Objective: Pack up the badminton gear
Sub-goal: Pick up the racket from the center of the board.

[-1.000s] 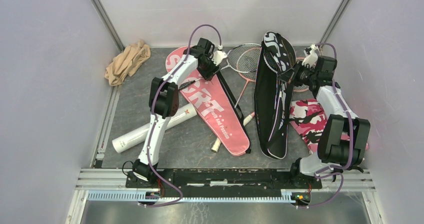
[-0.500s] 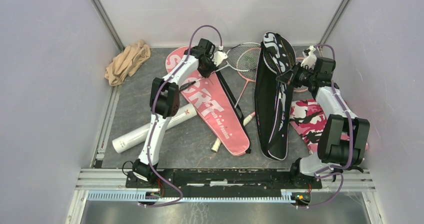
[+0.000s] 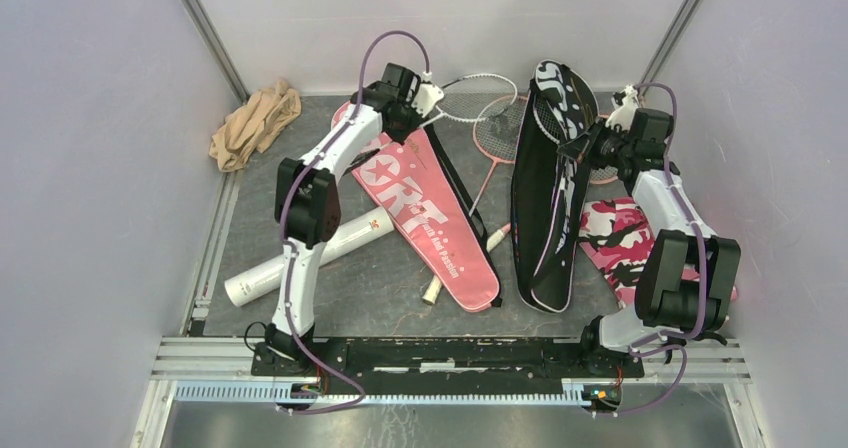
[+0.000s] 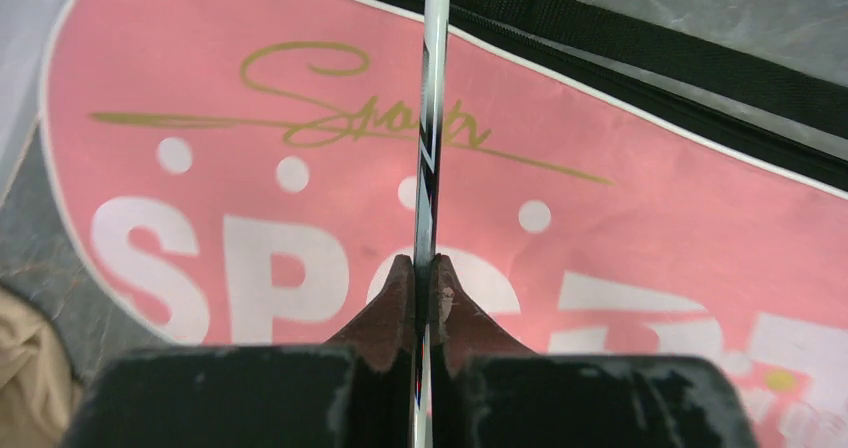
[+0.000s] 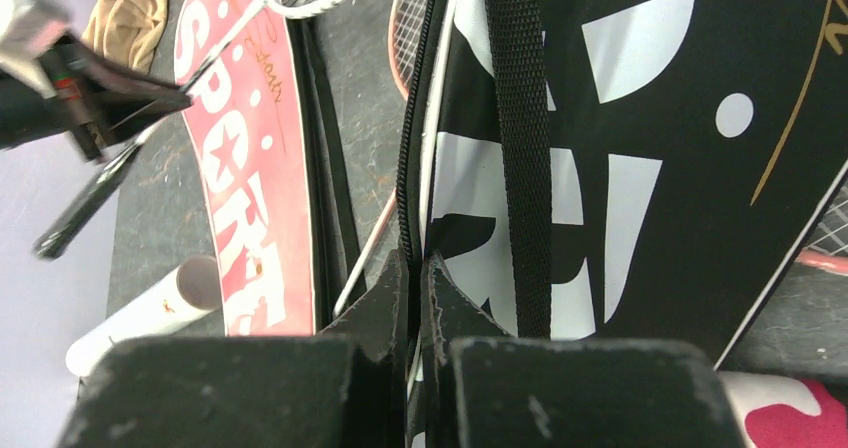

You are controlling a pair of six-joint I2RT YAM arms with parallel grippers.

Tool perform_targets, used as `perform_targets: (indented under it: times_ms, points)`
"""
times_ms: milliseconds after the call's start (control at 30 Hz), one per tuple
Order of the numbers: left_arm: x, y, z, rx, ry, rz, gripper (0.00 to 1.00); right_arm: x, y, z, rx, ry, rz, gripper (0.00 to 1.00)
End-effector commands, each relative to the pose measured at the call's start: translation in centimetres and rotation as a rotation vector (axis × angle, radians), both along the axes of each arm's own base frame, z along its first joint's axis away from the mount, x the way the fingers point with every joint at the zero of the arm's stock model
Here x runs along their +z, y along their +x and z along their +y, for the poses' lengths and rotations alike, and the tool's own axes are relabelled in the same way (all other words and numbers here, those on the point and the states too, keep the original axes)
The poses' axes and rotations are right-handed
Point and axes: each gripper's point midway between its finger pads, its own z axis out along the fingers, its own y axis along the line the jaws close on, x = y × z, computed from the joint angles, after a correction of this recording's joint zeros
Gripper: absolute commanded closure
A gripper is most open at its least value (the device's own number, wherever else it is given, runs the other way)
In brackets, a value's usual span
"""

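Note:
My left gripper (image 4: 425, 268) is shut on the thin shaft of a racket (image 4: 428, 118), holding it above the pink SPORT bag (image 4: 250, 168). From above, that gripper (image 3: 430, 113) sits at the back of the table over the pink bag (image 3: 430, 218), and the racket's head (image 3: 478, 98) points right. A second, pink-framed racket (image 3: 500, 133) lies between the bags. My right gripper (image 5: 415, 263) is shut on the zip edge of the black SPORT bag (image 5: 620, 168), which stands raised at its far end (image 3: 545, 188). The white tube (image 3: 300, 258) lies near left.
A beige cloth (image 3: 255, 123) is bunched in the far left corner. A pink camouflage cloth (image 3: 610, 233) lies under my right arm. One white racket handle rests between the bags, another at the pink bag's left edge. Walls close in on both sides.
My left gripper has closed on the racket shaft and moved back and left, lifting the racket's head off the table. The right gripper has kept its hold on the black bag.

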Motion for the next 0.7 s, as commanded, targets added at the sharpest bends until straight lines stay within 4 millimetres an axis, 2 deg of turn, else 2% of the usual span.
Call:
perform_targets:
  times_ms: [0, 67, 200, 333, 500, 667]
  points:
    - [9.1, -1.0, 0.0, 0.099, -0.122, -0.143, 0.98, 6.2, 2.6, -1.0, -0.064, -0.047, -0.180, 1.00]
    - [10.3, -2.3, 0.2, 0.102, -0.132, -0.150, 0.98, 6.5, 2.9, -1.2, -0.078, -0.052, -0.182, 1.00]
    - [10.9, -4.5, 1.4, 0.145, -0.114, -0.161, 0.98, 7.0, 3.4, -1.4, -0.099, -0.061, -0.188, 1.00]
    - [12.0, -6.9, 1.7, 0.142, -0.081, -0.223, 0.98, 6.7, 3.9, -1.3, -0.108, -0.068, -0.177, 1.00]
    - [12.4, -11.0, -0.4, 0.092, 0.003, -0.302, 0.98, 6.0, 4.3, -0.2, -0.084, -0.066, -0.152, 1.00]
    - [12.5, -12.8, -2.1, 0.075, 0.068, -0.379, 0.98, 5.7, 4.4, 0.7, -0.060, -0.065, -0.145, 1.00]
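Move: The left hand already grips the racket by its shaft; the open black bag it is meant for has its middle some 32 cm to the right and 13 cm back, roughly level. The pink bag's middle lies about 17 cm back and 11 cm below, and the pink racket's head about 22 cm right, level fore and aft, 11 cm below. From the right hand, which holds the black bag's edge, that bag's middle is about 8 cm back, 7 cm left and 7 cm lower. Left draws the still-pinched racket back about 13 cm, rising 8; right keeps the bag edge, easing forward. ##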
